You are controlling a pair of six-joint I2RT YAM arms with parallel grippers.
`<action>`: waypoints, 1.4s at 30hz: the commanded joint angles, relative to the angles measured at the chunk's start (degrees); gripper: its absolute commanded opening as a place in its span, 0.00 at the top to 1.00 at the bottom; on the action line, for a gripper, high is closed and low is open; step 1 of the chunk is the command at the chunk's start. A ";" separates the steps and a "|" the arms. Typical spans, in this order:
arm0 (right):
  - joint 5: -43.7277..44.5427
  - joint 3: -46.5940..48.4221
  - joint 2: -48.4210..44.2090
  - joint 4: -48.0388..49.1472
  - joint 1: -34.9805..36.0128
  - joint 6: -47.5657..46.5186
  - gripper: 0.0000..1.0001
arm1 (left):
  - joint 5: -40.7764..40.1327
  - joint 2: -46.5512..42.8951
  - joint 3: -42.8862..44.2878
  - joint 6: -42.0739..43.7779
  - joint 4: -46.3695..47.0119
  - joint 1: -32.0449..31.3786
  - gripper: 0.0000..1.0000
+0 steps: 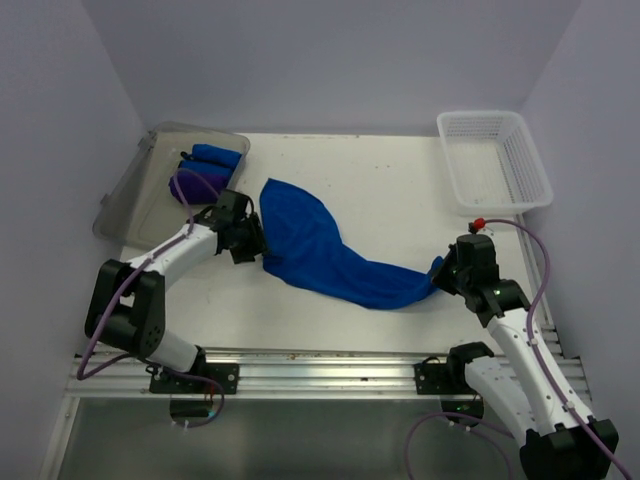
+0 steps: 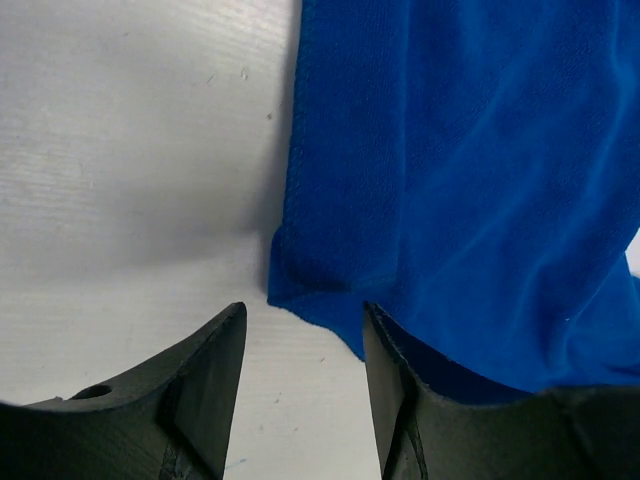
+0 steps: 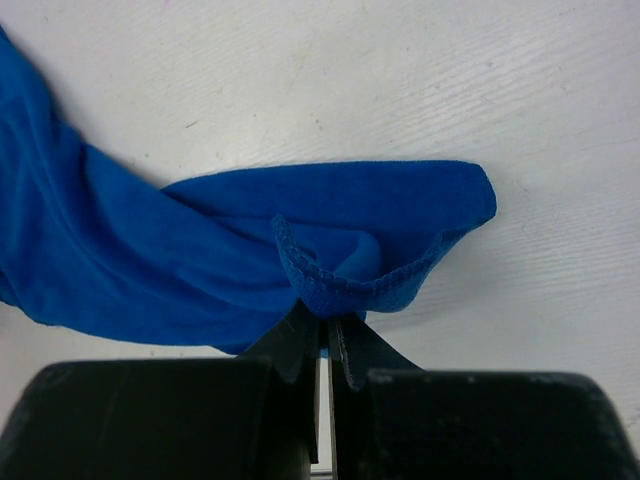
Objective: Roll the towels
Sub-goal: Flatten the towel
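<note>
A royal blue towel point(image 1: 320, 250) lies loosely stretched across the middle of the table, wide at the left and tapering to the right. My left gripper point(image 1: 255, 243) stands open at its left edge. In the left wrist view the towel point(image 2: 460, 180) has a corner just beyond the left gripper point(image 2: 300, 335), with bare table between the fingers. My right gripper point(image 1: 443, 272) is shut on the right end. In the right wrist view the right gripper point(image 3: 325, 325) pinches the stitched hem of the towel point(image 3: 150, 260), which bunches up there.
A clear grey tray point(image 1: 130, 190) at the back left holds a blue towel point(image 1: 215, 157) and a dark purple one point(image 1: 185, 187). A white mesh basket point(image 1: 478, 116) stands at the back right. A metal rail point(image 1: 320, 365) runs along the near edge.
</note>
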 commanded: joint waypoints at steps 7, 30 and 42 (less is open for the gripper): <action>-1.36 1.01 -0.75 0.56 0.01 -0.62 1.00 | 4.03 4.24 0.44 -4.33 9.96 -0.28 0.48; 1.53 0.75 -0.14 0.20 0.01 -1.50 1.00 | 1.66 4.95 7.02 -1.09 4.70 -0.19 1.00; 3.74 36.75 25.16 9.44 -5.35 -5.72 1.00 | 0.86 6.44 41.54 6.65 -9.89 6.12 1.00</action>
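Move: The blue towel's near left corner lies flat just off the open left fingers: some 2 cm ahead, 2 cm to the right and 3 cm below. The towel's far left corner is about 17 cm ahead and 3 cm right; the purple roll in the tray is roughly 16 cm ahead and 13 cm left. The right hand already grips the towel's right end, with the near left corner about 39 cm to its left, 8 cm ahead and 10 cm lower. The towel's near left corner is pinched by the left hand, which eases a couple of centimetres forward, right and down onto it, shuts, then lifts about 17 cm while reaching some 10 cm forward, its fingers tipping up about 20 degrees. The right hand waits, keeping its grip, then carries its end about 10 cm forward and 6 cm up. ##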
